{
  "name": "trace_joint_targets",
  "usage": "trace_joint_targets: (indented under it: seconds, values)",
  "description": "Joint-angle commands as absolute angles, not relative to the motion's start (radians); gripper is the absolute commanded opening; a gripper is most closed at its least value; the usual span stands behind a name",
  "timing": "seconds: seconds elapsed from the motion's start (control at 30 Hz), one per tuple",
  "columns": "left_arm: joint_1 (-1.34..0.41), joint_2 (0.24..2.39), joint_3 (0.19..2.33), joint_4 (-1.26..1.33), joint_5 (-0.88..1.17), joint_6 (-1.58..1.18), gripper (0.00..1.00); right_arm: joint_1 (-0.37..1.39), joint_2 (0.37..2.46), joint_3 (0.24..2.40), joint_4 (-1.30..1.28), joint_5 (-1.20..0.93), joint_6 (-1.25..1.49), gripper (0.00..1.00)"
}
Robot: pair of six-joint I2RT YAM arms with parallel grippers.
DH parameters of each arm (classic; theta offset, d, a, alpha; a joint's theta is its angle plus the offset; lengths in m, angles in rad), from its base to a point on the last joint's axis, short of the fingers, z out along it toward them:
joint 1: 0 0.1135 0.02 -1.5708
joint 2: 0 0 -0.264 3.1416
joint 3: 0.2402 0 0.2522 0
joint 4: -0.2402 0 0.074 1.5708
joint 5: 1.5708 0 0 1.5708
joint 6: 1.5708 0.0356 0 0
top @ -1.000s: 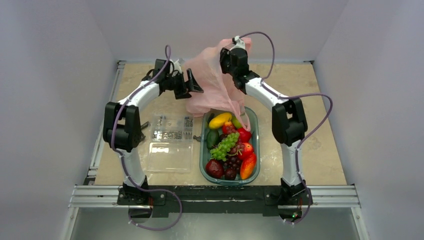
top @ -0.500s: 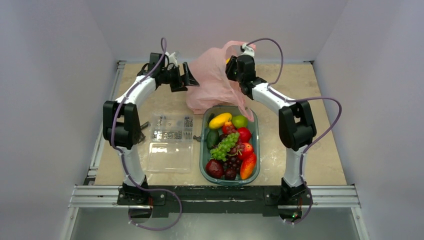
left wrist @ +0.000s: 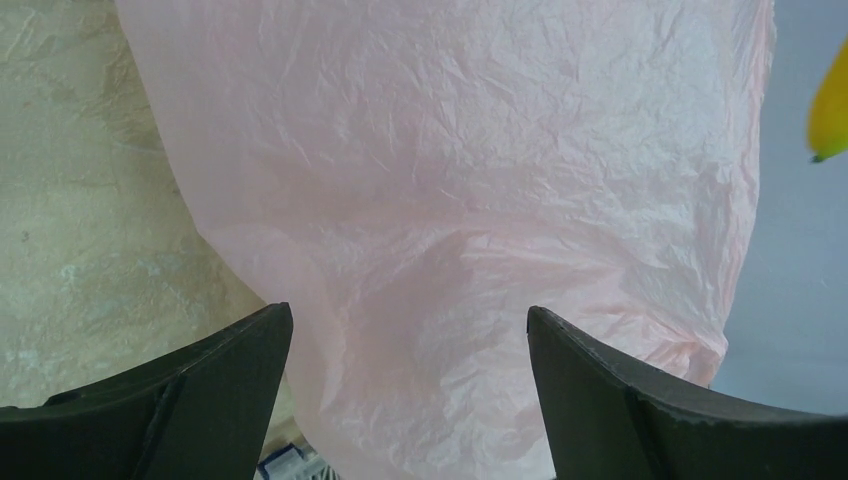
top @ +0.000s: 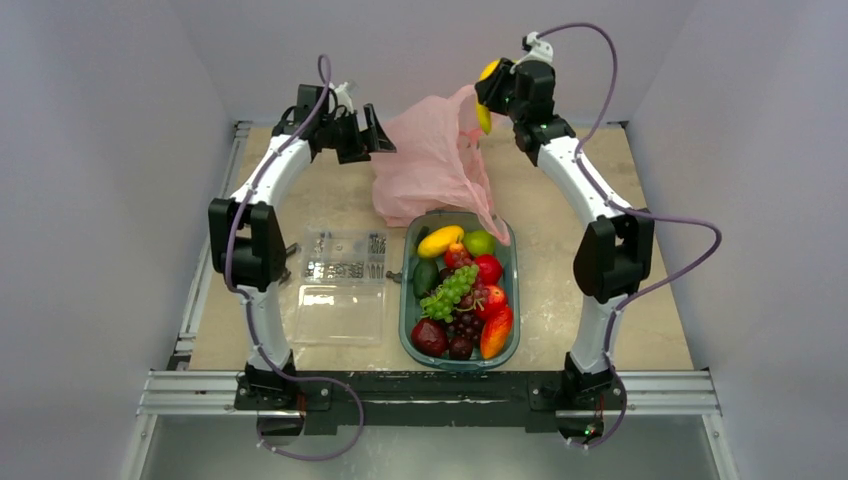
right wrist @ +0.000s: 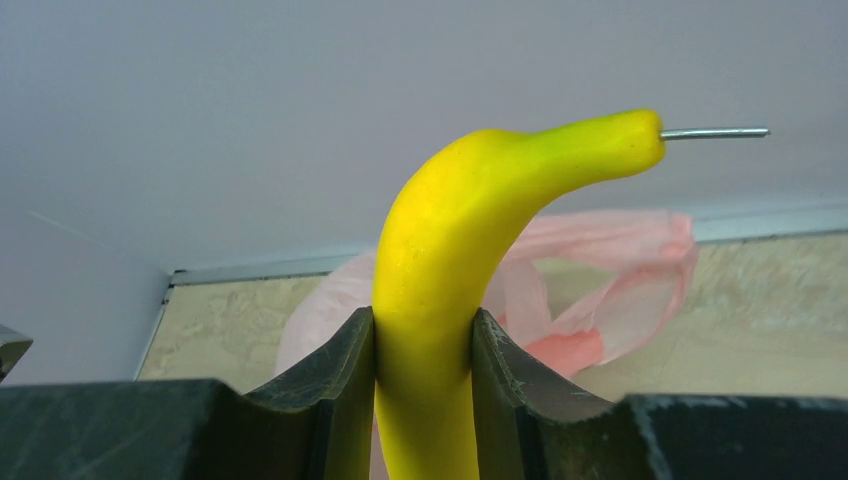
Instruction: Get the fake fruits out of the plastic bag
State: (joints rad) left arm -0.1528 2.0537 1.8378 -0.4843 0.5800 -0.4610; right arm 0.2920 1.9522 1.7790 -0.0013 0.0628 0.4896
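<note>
The pink plastic bag (top: pixel 430 165) stands crumpled at the back of the table, its lower edge draped over the far end of the green tray (top: pixel 514 262). My right gripper (top: pixel 503 92) is shut on the yellow banana (top: pixel 484 112) and holds it in the air above the bag's right top. In the right wrist view the banana (right wrist: pixel 450 250) stands clamped between the fingers, the bag (right wrist: pixel 610 290) behind and below. My left gripper (top: pixel 377 135) is open and empty beside the bag's left side; the bag (left wrist: pixel 450 190) fills its view. The green grapes (top: pixel 450 288), red apple (top: pixel 488 269), mango (top: pixel 496 332) and plum (top: pixel 429 337) lie in the tray.
The tray also holds a stubby yellow fruit (top: pixel 440 241), a green apple (top: pixel 479 242) and dark purple grapes (top: pixel 465 325). A clear plastic box (top: pixel 343 285) with small parts lies open left of the tray. Walls close in the back and both sides.
My right gripper has risen up and to the right, drawing the banana out of the bag. The bag's top has sagged. My left gripper has shifted slightly back.
</note>
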Motion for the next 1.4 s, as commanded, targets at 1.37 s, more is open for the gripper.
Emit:
trace_joint_targets:
  seconds: [1.37]
  values:
    - [-0.238,1.36,1.315,-0.448,0.459,-0.369,0.86,0.343,1.582,1.462,-0.427,-0.088,0.245,0.0]
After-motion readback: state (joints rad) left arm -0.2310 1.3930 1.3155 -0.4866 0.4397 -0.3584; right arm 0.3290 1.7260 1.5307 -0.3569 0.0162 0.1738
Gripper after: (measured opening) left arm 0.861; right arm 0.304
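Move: The fruit tray, where the banana already held in the right hand would go, has its middle some 34 cm back from that hand, about 2 cm to its left and 26 cm below. The yellow mango in the tray's far end is roughly 24 cm back and 5 cm left; the pink bag, its edge draped over the tray, centres 6 cm back and 6 cm left. From the empty left hand the tray lies about 27 cm back and 12 cm right. The banana, still pinched in the right hand, is lifted about 6 cm, swung back and left some 20 cm, then looped down, forward and right low across the bag area, before rising and drawing back towards the tray; the hand yaws about 45 degrees counter-clockwise and mostly back, ending tipped down. The left hand, fingers open, withdraws some 15 cm from the bag, rising on balance. ##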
